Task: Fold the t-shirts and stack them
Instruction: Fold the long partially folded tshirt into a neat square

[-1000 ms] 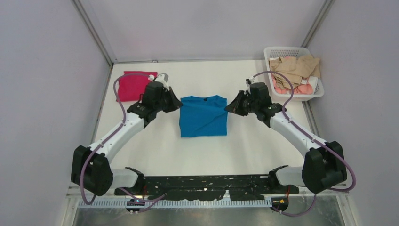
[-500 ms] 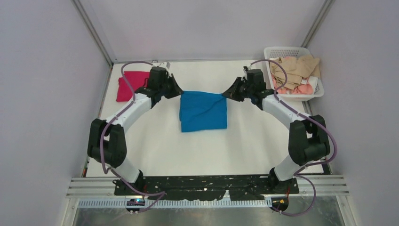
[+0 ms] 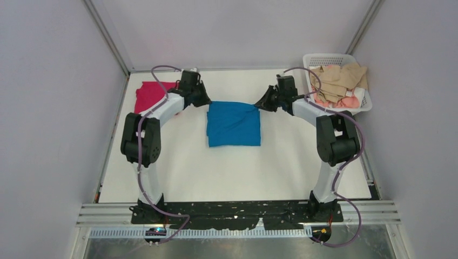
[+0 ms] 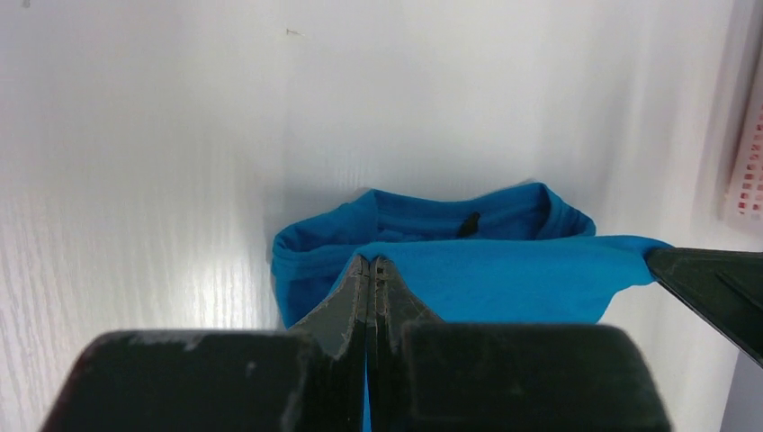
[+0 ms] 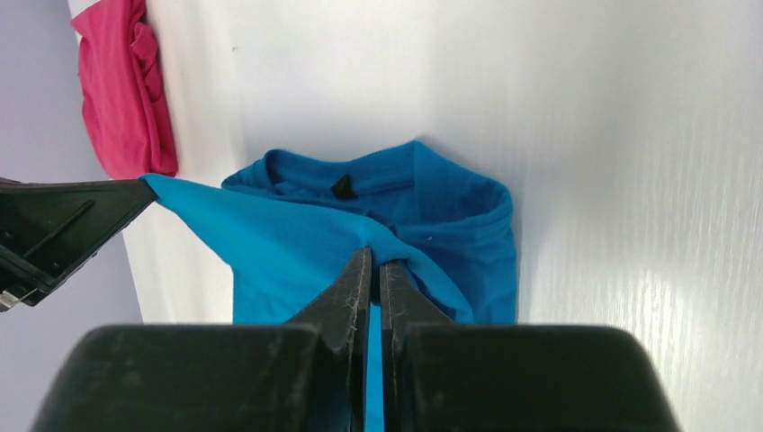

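The blue t-shirt (image 3: 233,125) lies partly folded at the table's middle, its collar (image 5: 342,184) showing in the wrist views. My left gripper (image 3: 208,102) is shut on its far left corner and my right gripper (image 3: 258,105) is shut on its far right corner. The cloth edge between them is stretched taut a little above the rest of the shirt. In the left wrist view the left gripper (image 4: 371,261) pinches blue fabric (image 4: 513,279); in the right wrist view the right gripper (image 5: 373,256) does the same. The magenta-red t-shirt (image 3: 147,96) lies folded at the far left, partly behind my left arm.
A white basket (image 3: 361,107) holding beige and pink clothes stands at the far right corner. Grey walls close the table on three sides. Both arms reach far out, elbows raised at either side of the blue shirt.
Both arms have stretched toward the far wall, carrying the blue shirt's gripped edge with them. The shirt has shifted a little farther away and its held edge is tauter.
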### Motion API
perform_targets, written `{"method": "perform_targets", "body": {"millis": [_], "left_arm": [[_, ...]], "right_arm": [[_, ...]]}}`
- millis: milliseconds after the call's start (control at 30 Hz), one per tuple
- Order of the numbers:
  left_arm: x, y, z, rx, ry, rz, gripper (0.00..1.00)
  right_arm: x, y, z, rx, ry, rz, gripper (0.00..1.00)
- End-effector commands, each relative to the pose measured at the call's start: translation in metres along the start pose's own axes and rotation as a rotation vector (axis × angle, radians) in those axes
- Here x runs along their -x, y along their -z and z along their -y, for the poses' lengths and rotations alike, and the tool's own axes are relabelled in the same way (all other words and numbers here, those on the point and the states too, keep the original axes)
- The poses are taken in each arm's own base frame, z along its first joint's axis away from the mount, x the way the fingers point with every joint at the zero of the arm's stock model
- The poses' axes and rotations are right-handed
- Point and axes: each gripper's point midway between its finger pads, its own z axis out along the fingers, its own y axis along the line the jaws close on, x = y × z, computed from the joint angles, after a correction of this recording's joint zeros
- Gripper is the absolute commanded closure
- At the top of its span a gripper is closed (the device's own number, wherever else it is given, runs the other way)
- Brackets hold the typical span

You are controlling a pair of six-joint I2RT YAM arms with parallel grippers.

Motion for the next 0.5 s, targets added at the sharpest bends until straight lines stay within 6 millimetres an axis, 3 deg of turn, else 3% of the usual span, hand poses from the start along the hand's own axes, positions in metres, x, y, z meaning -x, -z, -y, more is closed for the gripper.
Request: {"method": "perform_targets", "body": {"millis": [0, 133, 233, 267, 300, 333, 367, 400, 467], "left_arm": [[0.022, -0.012, -0.012, 0.077, 0.014, 0.040, 1.00], [0.028, -0.024, -0.012, 0.087, 0.016, 0.038, 1.00], [0.031, -0.028, -0.018, 0.140, 0.026, 0.025, 1.00], [0.028, -0.028, -0.020, 0.154, 0.030, 0.005, 0.90], [0.028, -0.027, -0.021, 0.159, 0.031, -0.001, 0.67], [0.028, -0.025, -0.020, 0.161, 0.031, -0.004, 0.49], [0.033, -0.020, -0.022, 0.180, 0.032, 0.023, 0.41], [0.036, -0.014, -0.021, 0.176, 0.031, 0.037, 0.35], [0.043, 0.000, -0.015, 0.163, 0.033, 0.071, 0.19]], "right_arm": [[0.035, -0.015, -0.006, 0.012, 0.045, 0.085, 0.95], [0.042, -0.024, 0.008, -0.048, 0.031, 0.130, 0.94], [0.045, -0.029, 0.012, -0.062, 0.036, 0.130, 0.80], [0.048, -0.032, 0.011, -0.061, 0.047, 0.127, 0.77], [0.052, -0.032, 0.011, -0.067, 0.055, 0.135, 0.74], [0.062, -0.032, 0.010, -0.084, 0.080, 0.159, 0.62], [0.075, -0.028, 0.002, -0.086, 0.098, 0.189, 0.54], [0.079, -0.025, 0.007, -0.129, 0.118, 0.190, 0.44], [0.091, -0.014, -0.003, -0.143, 0.156, 0.215, 0.33]]}}
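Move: Both hands already hold the near edge of the blue t-shirt up by its corners; the collar edge it is being folded onto is centred about 1 cm ahead and 5 cm below, some 10 cm to the left hand's right and 10 cm to the right hand's left. The shirt's near fold is centred some 14 cm back and 10 cm to the right of the left hand. The red t-shirt lies about 23 cm left of that hand and 6 cm farther out; the basket is roughly 33 cm right of the right hand, 11 cm ahead. Still pinching the two corners, both hands carry the blue edge forward and down together over the collar, sinking nearly 3 cm while going about 2.5 cm outward. Then the fingers open more than half way and let the corners go, the left hand easing less than 1 cm farther on and about 1 cm to its left, the right sliding some 3 cm on and 1 cm to its right, with a rise of about 1 cm and a slight wrist tilt. ##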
